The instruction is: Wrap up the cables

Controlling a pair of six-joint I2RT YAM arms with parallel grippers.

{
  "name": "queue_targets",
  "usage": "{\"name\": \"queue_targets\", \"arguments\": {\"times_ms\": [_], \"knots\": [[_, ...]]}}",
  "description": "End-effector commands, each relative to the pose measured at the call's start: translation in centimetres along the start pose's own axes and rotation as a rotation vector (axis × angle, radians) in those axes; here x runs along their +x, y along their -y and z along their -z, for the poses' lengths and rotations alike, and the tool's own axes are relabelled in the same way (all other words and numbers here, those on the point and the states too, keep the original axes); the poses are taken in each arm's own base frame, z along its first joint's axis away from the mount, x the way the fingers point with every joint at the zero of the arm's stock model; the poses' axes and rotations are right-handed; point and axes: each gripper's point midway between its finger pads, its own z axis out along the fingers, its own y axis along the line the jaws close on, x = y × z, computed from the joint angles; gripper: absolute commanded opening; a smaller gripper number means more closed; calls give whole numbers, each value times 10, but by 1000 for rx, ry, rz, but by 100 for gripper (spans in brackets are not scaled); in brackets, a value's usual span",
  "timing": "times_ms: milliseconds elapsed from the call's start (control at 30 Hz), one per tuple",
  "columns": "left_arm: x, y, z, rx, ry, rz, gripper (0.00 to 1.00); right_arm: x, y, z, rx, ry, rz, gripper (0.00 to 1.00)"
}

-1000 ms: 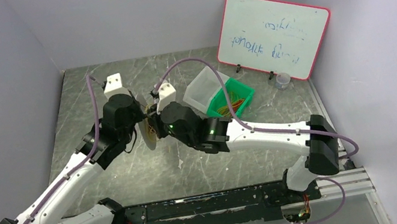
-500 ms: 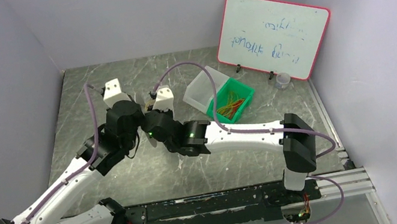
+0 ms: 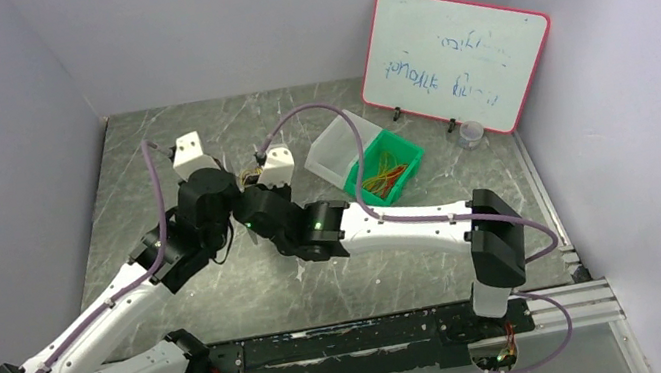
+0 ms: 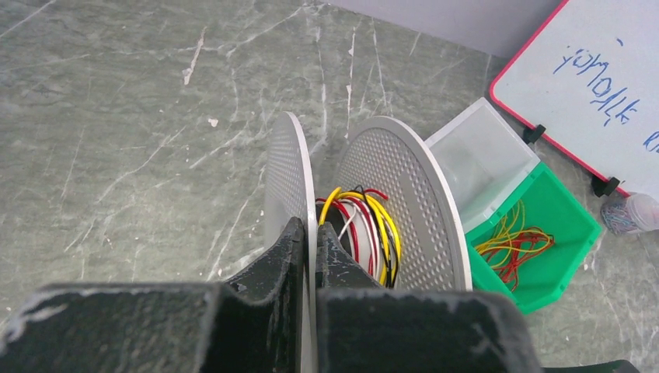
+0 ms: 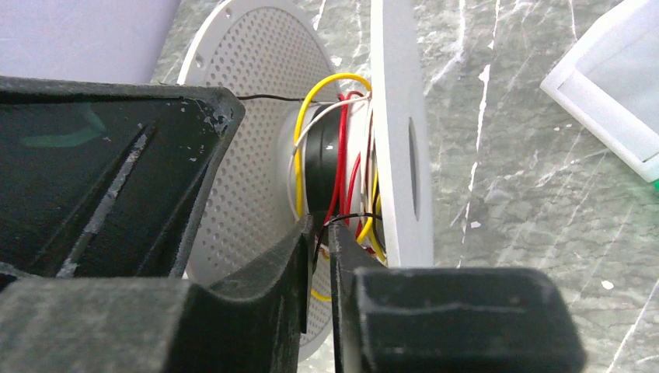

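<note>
A white spool with two perforated flanges stands on edge in the left wrist view (image 4: 404,194). Yellow, red, white and black cables (image 4: 369,225) are wound on its hub. My left gripper (image 4: 311,233) is shut on the spool's left flange (image 4: 289,175). In the right wrist view my right gripper (image 5: 319,237) is opening around a thin black cable (image 5: 351,217) that runs from the hub (image 5: 322,163) between the flanges. In the top view both grippers meet at mid-table, left (image 3: 230,226) and right (image 3: 252,216), and hide the spool.
A green bin (image 3: 407,155) with loose yellow and red cables (image 4: 517,245) stands right of the spool, a clear lid (image 3: 335,145) leaning on it. A red-framed whiteboard (image 3: 452,60) and a small cup (image 3: 472,132) stand at the back right.
The right arm has shifted a little left and down beside the left gripper, and now covers the spool in the top view. In the last half second almost nothing moved.
</note>
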Motion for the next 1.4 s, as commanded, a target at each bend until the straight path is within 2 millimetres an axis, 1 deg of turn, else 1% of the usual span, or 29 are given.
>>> {"name": "queue_targets", "arguments": {"times_ms": [0,133,267,500,700,933,1200,1300,1367], "knots": [[-24,23,2,65,63,51,7,-17,29,-3,83,54,-18,21],[-21,30,-3,76,51,46,7,-15,36,5,77,42,-38,24],[-16,32,-8,66,41,38,7,-18,37,15,47,35,-79,27],[-11,33,-21,49,26,34,7,-19,44,31,25,0,-129,34],[-14,34,-31,47,20,50,7,-22,54,44,19,-5,-153,36],[-13,34,-40,41,5,59,7,-25,66,56,17,-4,-173,37],[-14,32,-50,45,-14,71,7,-44,75,70,9,35,-152,38],[-23,38,-52,74,-19,64,7,-54,80,75,12,60,-111,39],[-30,41,-52,93,-25,61,7,-61,88,80,26,82,-87,41]]}}
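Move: Spool in the left hand's pinch: its middle lies roughly 3 cm ahead, 4 cm right and 7 cm below that hand. From the right fingers, which are in the gap between the flanges with the black cable end, the spool's middle is some 5 cm ahead, 1 cm left and 2 cm lower. The right flange stands about 3 cm ahead and 3 cm right of them; the green box about 22 cm right, 4 cm ahead, 17 cm down. Opening farther from nearly shut, the right fingers let go of the black cable end and draw off about 10 cm to the right, easing back and finally rising some 4 cm, out past the right flange. Meanwhile the left hand keeps its pinch on the left flange, first swinging right with the right hand, then going about 5 cm forward and 3 cm down, partly back left, tipping slightly down. ##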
